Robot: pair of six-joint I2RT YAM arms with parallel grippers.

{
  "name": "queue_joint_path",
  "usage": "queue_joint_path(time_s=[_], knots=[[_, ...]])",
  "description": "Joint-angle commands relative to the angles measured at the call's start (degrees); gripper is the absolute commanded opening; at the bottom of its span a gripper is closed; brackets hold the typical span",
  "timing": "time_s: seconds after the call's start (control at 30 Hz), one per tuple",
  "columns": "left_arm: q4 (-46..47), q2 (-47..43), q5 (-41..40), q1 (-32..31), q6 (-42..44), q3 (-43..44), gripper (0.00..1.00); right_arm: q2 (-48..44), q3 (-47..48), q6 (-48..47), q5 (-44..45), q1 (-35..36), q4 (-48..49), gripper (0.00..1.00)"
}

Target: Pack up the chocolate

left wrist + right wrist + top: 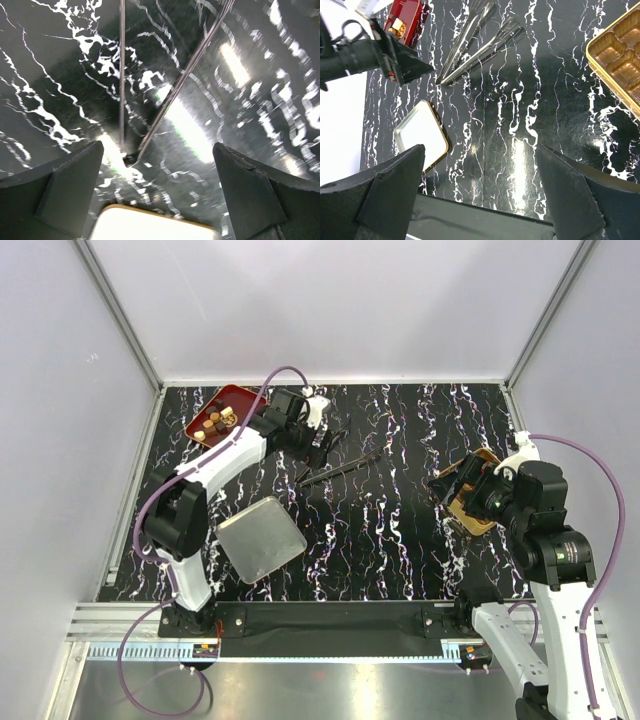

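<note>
The chocolate (217, 422) is several small brown and tan pieces on a red tray (236, 397) at the far left of the table; the right wrist view also shows the chocolate (397, 27). My left gripper (322, 445) hovers right of the tray, above the near end of thin metal tongs (340, 468). In its wrist view the left gripper (156, 150) is open and empty, with the tongs (172, 97) lying on the table ahead. My right gripper (480, 150) is open and empty, beside the gold compartmented box (620, 55).
A silver lid (262, 538) with a gold rim lies face down near the left arm's base, and the lid (150, 225) edges into the left wrist view. The gold box (478, 515) sits at the right, partly under the right wrist. White walls enclose the black marbled table (400, 530).
</note>
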Motion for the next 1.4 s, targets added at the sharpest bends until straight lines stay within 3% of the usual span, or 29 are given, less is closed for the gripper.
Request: queue_joint_path(time_s=[0.0, 0.23, 0.33, 1.07, 1.2, 1.37], knots=[[0.0, 2.0, -0.1, 0.1, 10.3, 1.4, 0.99, -0.5, 0.2, -0.3, -2.0, 0.5, 2.0, 1.00], [-2.2, 9.6, 3.9, -0.1, 18.1, 6.6, 0.99, -0.2, 1.2, -0.9, -3.4, 0.3, 2.4, 1.00], [-3.5, 13.2, 1.6, -1.2, 19.2, 9.2, 0.99, -0.5, 0.6, -1.3, -3.1, 0.4, 2.7, 1.00], [1.3, 21.6, -6.6, -3.6, 18.0, 10.1, 0.91, 0.9, -1.0, -1.8, -2.6, 0.4, 4.2, 1.00], [0.9, 21.5, -6.7, -3.8, 17.6, 10.0, 0.84, 0.9, -1.0, -1.9, -2.5, 0.4, 4.0, 1.00], [1.5, 18.8, -5.8, -4.0, 15.9, 7.9, 0.68, 0.4, -1.2, -1.1, -3.2, 0.4, 4.2, 1.00]])
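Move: Just under the left hand, about 12 cm down, lies the joined end of the tongs, level with it fore and aft and some 2 cm to its left; the two arms fan out forward and to the right. The red tray of chocolates is about 20 cm ahead and 16 cm left of this hand, the silver tray roughly 18 cm back and 10 cm left. From the right hand the tongs' joined end lies about 19 cm ahead, 29 cm left and 28 cm below. Sinking about 11 cm with open fingers, the left hand goes down over the tongs near their joined end, easing a couple of centimetres forward and right while the wrist turns some 15 degrees clockwise and its left side rises as much. Once low, it holds there and the fingers begin to close from either side of the two arms, ending still well open. ##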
